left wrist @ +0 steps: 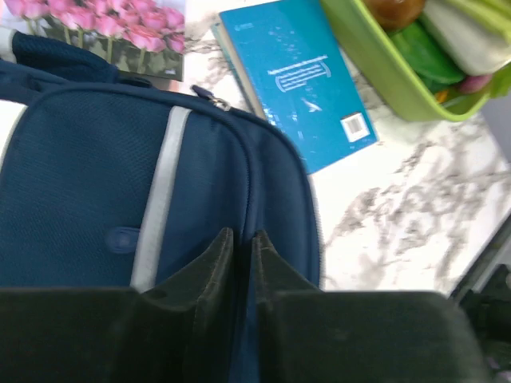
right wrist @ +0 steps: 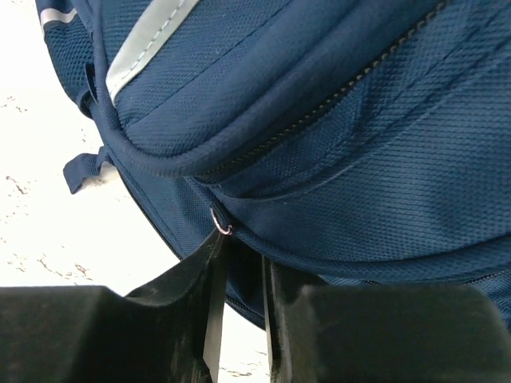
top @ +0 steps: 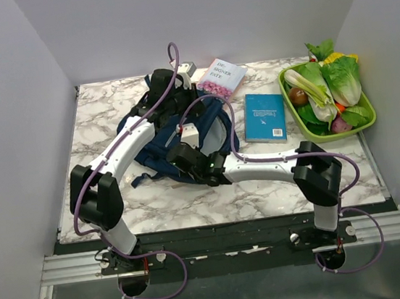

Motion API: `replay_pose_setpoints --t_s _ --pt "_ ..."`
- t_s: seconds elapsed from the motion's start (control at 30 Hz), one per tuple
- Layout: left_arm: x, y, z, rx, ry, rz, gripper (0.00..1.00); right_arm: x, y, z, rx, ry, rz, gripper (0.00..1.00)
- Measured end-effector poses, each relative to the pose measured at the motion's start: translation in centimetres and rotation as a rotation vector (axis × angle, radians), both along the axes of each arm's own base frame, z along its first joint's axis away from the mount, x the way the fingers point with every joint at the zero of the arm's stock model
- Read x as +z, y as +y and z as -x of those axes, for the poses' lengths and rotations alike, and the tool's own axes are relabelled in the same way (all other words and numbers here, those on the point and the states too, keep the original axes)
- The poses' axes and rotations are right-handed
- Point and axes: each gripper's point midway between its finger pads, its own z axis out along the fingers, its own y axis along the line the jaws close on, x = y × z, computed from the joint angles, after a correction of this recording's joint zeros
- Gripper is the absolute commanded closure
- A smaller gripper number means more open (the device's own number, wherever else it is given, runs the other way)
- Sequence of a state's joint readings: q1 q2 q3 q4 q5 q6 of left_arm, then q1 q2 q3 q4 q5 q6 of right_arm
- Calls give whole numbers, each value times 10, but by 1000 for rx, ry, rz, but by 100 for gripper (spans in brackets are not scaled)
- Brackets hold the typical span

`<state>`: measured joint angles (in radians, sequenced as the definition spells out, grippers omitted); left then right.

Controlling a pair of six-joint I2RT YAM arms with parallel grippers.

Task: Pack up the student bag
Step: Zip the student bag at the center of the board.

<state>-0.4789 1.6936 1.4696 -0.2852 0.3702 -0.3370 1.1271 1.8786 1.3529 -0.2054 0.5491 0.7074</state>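
Observation:
The student bag [top: 220,136], a navy backpack with grey stripes, lies flat mid-table under both arms. In the left wrist view the bag [left wrist: 88,183] fills the left half. My left gripper [left wrist: 243,233] is on the bag's upper part, its jaws almost together with a thin strip of blue fabric between them. From the right, my right gripper [right wrist: 243,247] reaches the bag's near edge [right wrist: 343,223]. Its jaws stand a little apart around the lower seam, and one fingertip touches a small metal zipper ring [right wrist: 221,226].
A teal book [top: 265,117] lies just right of the bag, and a book with pink flowers on its cover [top: 222,76] sits behind it. A green tray [top: 285,89] of vegetables stands at the back right. White walls enclose the marble table.

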Motion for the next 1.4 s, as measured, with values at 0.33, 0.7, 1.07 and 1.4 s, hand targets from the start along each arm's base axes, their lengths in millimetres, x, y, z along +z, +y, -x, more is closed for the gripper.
replay_pose_setpoints --t_s 0.33,0.7,1.07,1.4 --pt "52 61 8 -47 -196 -30 39 -17 -20 11 -2 9 9 99" --pt "-55 113 84 -509 -176 -266 39 -7 -29 12 -26 -5 -27 99" --pt "-87 123 115 -829 -354 -376 33 -13 -32 11 -53 22 -49 99" --pt "-103 120 102 -847 -513 -457 1 -14 -38 10 -75 48 -86 99"
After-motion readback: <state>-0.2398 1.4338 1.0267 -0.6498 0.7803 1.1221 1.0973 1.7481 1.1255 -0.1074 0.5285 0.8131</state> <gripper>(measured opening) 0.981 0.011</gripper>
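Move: The bag's near-left corner, at the zipper's end, lies about 11 cm back, 9 cm left and 13 cm below the left gripper, with the zipper pull some 4 cm to the right of that corner. The loose strap end is roughly 8 cm back and 24 cm left, the blue book 9 cm ahead and 22 cm right, both about 21 cm down. The zipper pull sits right at the right gripper's fingertips, about 1 cm ahead and 1 cm left. Open the left gripper to free the bag's far seam, lift it about 5 cm while swinging left, then draw it back and down to the near-left corner, turning clockwise some 50 degrees and spreading the fingers wide around that corner. Meanwhile close the right fingers on the bag's edge beside the zipper pull and, kept shut, ease them about 4 cm right and slightly down. ##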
